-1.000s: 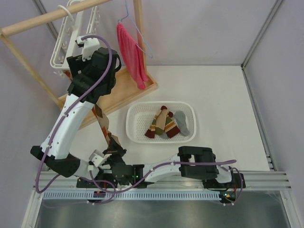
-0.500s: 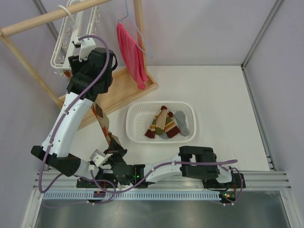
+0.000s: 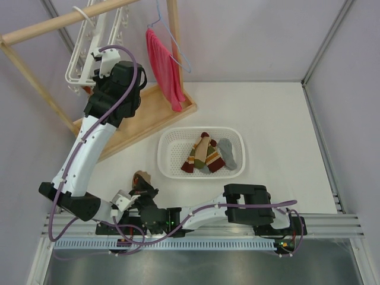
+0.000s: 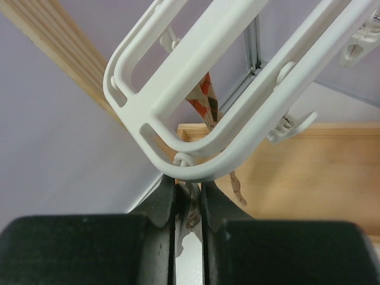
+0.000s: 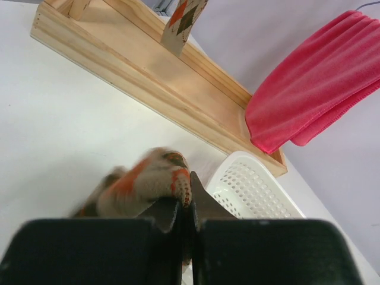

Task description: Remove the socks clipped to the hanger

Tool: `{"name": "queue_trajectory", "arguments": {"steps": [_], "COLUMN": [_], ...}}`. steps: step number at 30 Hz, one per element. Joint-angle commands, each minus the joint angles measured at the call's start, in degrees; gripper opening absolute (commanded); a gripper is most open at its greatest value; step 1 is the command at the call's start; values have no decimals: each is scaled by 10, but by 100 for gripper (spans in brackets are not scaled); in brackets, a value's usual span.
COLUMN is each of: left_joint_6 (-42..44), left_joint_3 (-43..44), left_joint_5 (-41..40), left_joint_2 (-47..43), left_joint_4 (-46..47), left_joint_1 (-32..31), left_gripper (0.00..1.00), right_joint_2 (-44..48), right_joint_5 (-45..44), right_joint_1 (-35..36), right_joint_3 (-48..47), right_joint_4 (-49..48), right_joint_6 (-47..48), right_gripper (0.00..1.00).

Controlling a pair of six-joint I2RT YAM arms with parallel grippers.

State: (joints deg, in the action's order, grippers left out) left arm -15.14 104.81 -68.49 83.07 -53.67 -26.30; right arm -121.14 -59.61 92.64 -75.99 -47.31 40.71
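The white hanger (image 3: 80,50) hangs from the wooden rail at the back left, and its frame (image 4: 196,65) fills the left wrist view. My left gripper (image 4: 189,190) is shut on a small white clip (image 4: 192,203) under the frame's corner; from above, this gripper (image 3: 94,77) sits at the hanger's lower end. One argyle sock (image 4: 205,101) still hangs behind the frame. My right gripper (image 5: 187,190) is shut on another argyle sock (image 5: 148,181), which lies bunched and free of the hanger (image 3: 141,177) near the table's front.
A white mesh basket (image 3: 202,129) at centre holds several socks (image 3: 208,154); its corner (image 5: 249,190) lies just right of my right gripper. A red cloth (image 3: 163,65) hangs on a blue wire hanger. The rack's wooden base (image 3: 148,113) lies beneath.
The left gripper closed on the clip. The argyle sock that stretched from hanger to right gripper came free and dropped into a bunch at the right gripper.
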Motion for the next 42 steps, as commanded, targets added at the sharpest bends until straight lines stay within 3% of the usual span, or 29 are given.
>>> {"name": "queue_trajectory", "arguments": {"steps": [1,3,5,6,7,9,15,19,22,32,36,42], "left_joint_6": [11,9,1,-2,-9,-13,0,75,89,104,97,62], "left_joint_3": [0,-4,-14,-21,-27,-48,-116,-236,-300,-457,-499,-508], "left_joint_5": [15,33,67,80,92,128,253,425,484,603,631,648], "left_joint_2": [-13,-17,-30,-37,-42,-63,-137,-222,-272,-335,-351,-358], "left_joint_4": [5,5,5,4,4,4,26,131,188,293,327,322], "left_joint_1": [2,2,1,1,2,1,1,2,4,51,87,118], "left_gripper": [2,6,28,47,81,100,100,100,100,100,100,100], "right_joint_2": [16,16,20,24,27,41,90,111,136,350,399,377], "right_joint_5": [5,3,2,1,1,4,11,14,30,136,193,261], "right_joint_1": [5,5,5,5,4,5,5,3,-10,-137,-191,-267], "right_joint_3": [-2,-2,0,2,3,8,24,36,53,171,140,49], "right_joint_4": [-4,-2,-2,-2,-2,4,32,42,64,197,268,365], "right_joint_6": [-7,-7,-7,-8,-13,-21,-60,-73,-113,-303,-312,-331], "right_gripper": [1,1,1,1,1,1,1,1,1,1,1,1]}}
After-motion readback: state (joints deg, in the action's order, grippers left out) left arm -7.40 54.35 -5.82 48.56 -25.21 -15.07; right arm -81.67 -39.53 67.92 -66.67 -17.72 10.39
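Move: The right gripper already holds the freed argyle sock; the basket's middle lies about 20 cm ahead, 24 right and 15 below, with the pink cloth some 32 ahead, 14 right and 12 higher. The left fingers are shut on the emptied hanger clip. From them the last hanging argyle sock is roughly 6 cm ahead, 4 left and 9 below, the pink cloth about 8 ahead, 21 right and 10 lower. Open the left gripper wide to let go of the clip, then draw it down some 14 cm, to the right and a little back, turning it clockwise about 50 degrees. Keep the right fingers shut on the sock; lift straight up first, then sweep it right, up and forward, about 15 cm each way, over the basket's left part, rolling its left side up. ##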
